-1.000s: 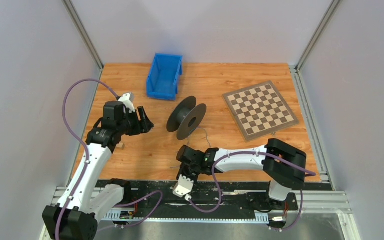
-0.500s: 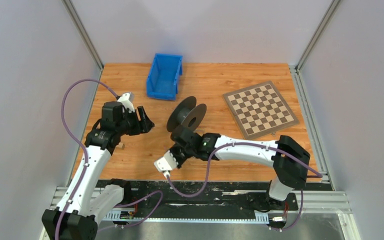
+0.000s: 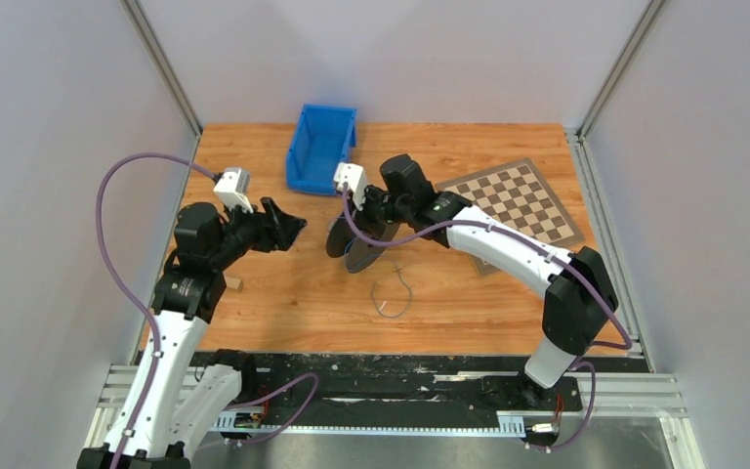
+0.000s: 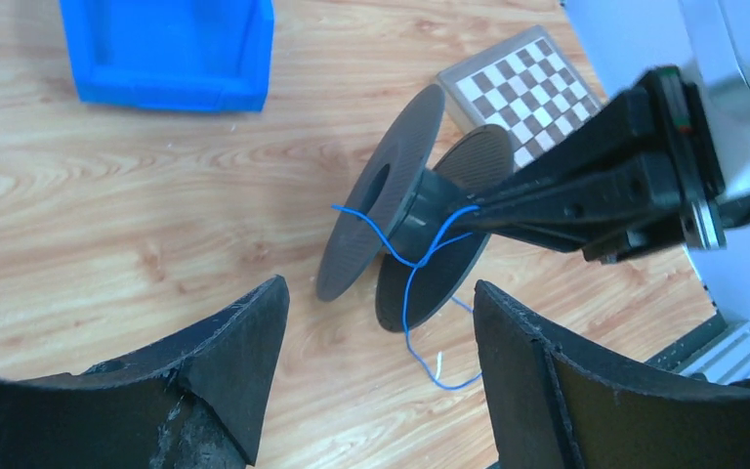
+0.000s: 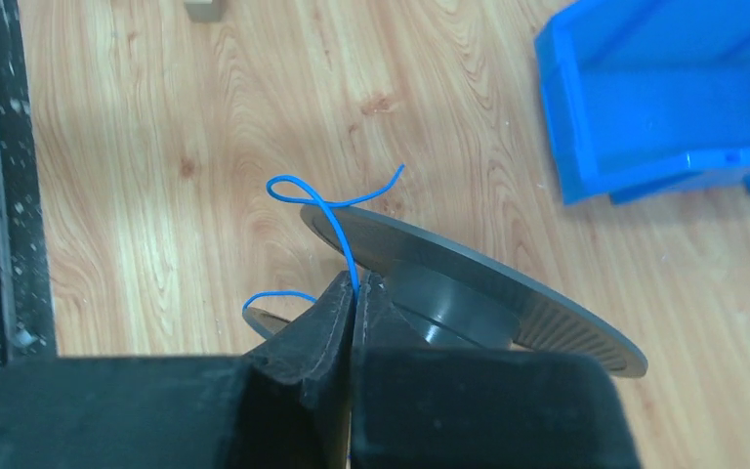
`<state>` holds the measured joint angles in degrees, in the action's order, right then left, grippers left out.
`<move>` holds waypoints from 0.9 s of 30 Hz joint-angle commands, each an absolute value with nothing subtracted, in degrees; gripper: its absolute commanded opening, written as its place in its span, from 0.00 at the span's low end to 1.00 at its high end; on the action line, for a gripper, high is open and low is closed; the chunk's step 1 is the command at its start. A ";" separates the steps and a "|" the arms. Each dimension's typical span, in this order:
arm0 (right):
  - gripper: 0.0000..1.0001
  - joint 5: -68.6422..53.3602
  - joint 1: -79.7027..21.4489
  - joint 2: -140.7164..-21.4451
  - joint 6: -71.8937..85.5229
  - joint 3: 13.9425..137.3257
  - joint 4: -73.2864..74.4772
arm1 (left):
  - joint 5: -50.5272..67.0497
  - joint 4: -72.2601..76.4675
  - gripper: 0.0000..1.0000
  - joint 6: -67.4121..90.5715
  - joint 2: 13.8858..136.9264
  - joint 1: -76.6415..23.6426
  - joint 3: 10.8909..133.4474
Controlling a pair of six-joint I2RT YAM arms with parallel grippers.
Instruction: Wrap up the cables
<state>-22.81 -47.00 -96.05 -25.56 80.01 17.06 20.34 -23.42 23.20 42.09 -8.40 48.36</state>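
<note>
The cable (image 3: 409, 289) is a thin blue wire. In the left wrist view it (image 4: 406, 308) crosses over the hub of the black spool (image 4: 391, 205) and trails in a loop on the wooden table. My right gripper (image 3: 366, 227) reaches down at the spool (image 3: 361, 234). In the right wrist view it (image 5: 354, 285) is shut on the cable (image 5: 327, 210) right beside the spool's flange (image 5: 508, 293). My left gripper (image 3: 288, 227) hangs open and empty to the left of the spool, its fingers (image 4: 244, 342) wide apart.
A blue bin (image 3: 320, 147) stands at the back, just behind the spool. A checkerboard (image 3: 522, 210) lies to the right. A small wooden block (image 3: 237, 285) lies near the left arm. Purple hoses run along both arms.
My right arm swung from the near table edge up and over to the spool's far side, carrying the cable. My left gripper rose a little and turned toward the spool.
</note>
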 commanded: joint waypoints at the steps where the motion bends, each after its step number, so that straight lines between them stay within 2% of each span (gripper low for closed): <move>1: 0.00 -27.84 -43.48 -96.64 -8.09 82.91 14.69 | 25.54 -15.57 0.78 21.30 43.58 -8.08 48.12; 11: 0.00 -38.12 -40.52 -92.47 8.03 82.55 11.42 | 26.01 -15.26 0.77 16.38 45.98 -8.12 49.85; 27: 0.00 -36.49 -37.58 -87.09 25.58 79.91 11.15 | 31.53 -12.95 0.74 16.42 49.44 -8.23 48.74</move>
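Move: The spool stands under the right hand and just past it, its middle about 4 cm ahead, 2 cm to the right and 11 cm below; that hand already pinches the cable. The cable's loose loop lies on the table some 8 cm back and 7 cm right of the right hand, and the blue bin about 24 cm ahead and 8 cm left. From the open left hand the spool is roughly 8 cm ahead, 14 cm right and 18 cm below. The cable, still pinched in the right hand's shut fingers, is taken some 8 cm up from the spool, after a small swing forward and right that then turns back; the hand rolls some 40 degrees about its fingers, which come nearer to level. The left hand, open and holding nothing, eases about 3 cm forward and right towards the spool. ##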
